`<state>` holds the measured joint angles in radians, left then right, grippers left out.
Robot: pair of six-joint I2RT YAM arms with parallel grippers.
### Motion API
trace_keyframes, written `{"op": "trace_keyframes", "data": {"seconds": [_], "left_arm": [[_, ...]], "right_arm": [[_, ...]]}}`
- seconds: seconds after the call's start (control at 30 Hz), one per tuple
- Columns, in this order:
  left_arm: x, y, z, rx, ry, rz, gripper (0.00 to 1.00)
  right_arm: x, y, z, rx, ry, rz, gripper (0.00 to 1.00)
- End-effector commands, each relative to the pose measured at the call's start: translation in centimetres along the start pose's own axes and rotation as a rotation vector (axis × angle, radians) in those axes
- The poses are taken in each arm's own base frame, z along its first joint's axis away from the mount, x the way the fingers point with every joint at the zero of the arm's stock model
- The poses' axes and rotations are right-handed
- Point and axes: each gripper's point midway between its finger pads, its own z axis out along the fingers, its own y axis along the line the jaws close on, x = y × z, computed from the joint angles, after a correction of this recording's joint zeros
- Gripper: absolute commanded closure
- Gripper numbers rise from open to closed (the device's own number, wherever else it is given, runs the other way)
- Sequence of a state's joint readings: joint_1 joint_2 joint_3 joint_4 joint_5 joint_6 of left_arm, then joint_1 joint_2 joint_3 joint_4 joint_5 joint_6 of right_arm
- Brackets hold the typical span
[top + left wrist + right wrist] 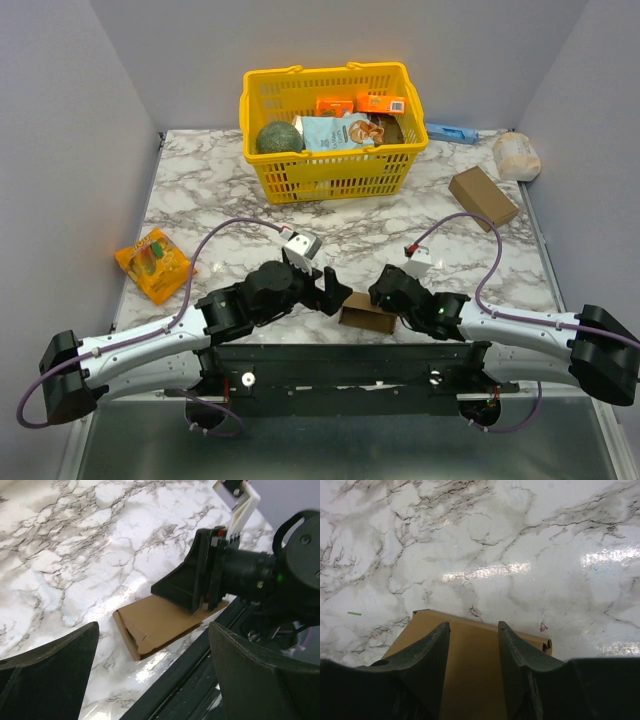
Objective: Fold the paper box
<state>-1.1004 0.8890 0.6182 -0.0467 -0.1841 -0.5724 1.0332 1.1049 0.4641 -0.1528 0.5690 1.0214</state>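
The paper box [365,319] stands partly folded up on the marble right at the table's near edge, a hollow brown cardboard box with a folded flap and notched tab on its left end [142,642]. My right gripper [472,626] rests on top of it with its fingers partly apart and bare cardboard [470,680] between them; they grip nothing. In the left wrist view one of its black fingers [185,585] presses on the box's right half. My left gripper [153,627] hovers just left of the box, jaws wide open and empty.
A yellow basket [262,92] of groceries stands at the back centre. A blocky brown carton [483,196] and a white roll [517,155] lie at the back right, an orange snack packet [153,263] at the left. The black front rail [200,665] runs beside the box.
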Motion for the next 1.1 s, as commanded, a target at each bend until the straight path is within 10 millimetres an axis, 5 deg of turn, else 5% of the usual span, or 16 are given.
{"op": "trace_keyframes", "data": {"seconds": [0.0,0.2,0.37,0.77,1.07], "left_arm": [[0.9,-0.3,1.6,0.024,0.105,-0.168,0.02],[5.2,0.9,4.0,0.027,0.236,-0.211,0.2],[7.9,1.8,4.9,0.022,0.297,-0.229,0.26],[15.0,6.4,4.0,-0.117,0.474,-0.16,0.37],[16.4,8.7,4.3,-0.195,0.512,-0.069,0.43]], "right_arm": [[-0.4,-0.8,0.2,0.041,-0.035,0.002,0.48],[-0.3,-1.0,0.2,0.048,-0.035,-0.003,0.48],[-0.4,-1.1,0.2,0.049,-0.04,-0.002,0.48],[-0.5,-1.2,0.1,0.052,-0.043,-0.003,0.48],[-1.8,-1.0,-2.7,0.005,-0.016,-0.046,0.23]]}}
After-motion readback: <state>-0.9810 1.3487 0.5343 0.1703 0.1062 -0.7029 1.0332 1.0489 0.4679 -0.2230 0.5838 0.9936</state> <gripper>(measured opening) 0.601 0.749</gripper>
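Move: The paper box, lid nearly closed, has its middle about 7 cm to the right of the left hand, some 2 cm back and roughly 16 cm below. The right gripper is already at its lid, about 9 cm right of the left hand, 1 cm ahead and 13 cm below. The table's front edge runs straight back some 10 cm, 18 cm below. For the right hand, the box's middle is about 2 cm left, 3 cm back and 3 cm below. The left fingers come into contact with the paper box at its left end, one tip at the near-left corner beside a small cardboard tab. The hand drops about 14 cm, easing slightly right, tips some 20 degrees steeper and closes from wide open to a bit over half. The right hand holds still on the lid, then at the end opens wider and starts easing right and up. ##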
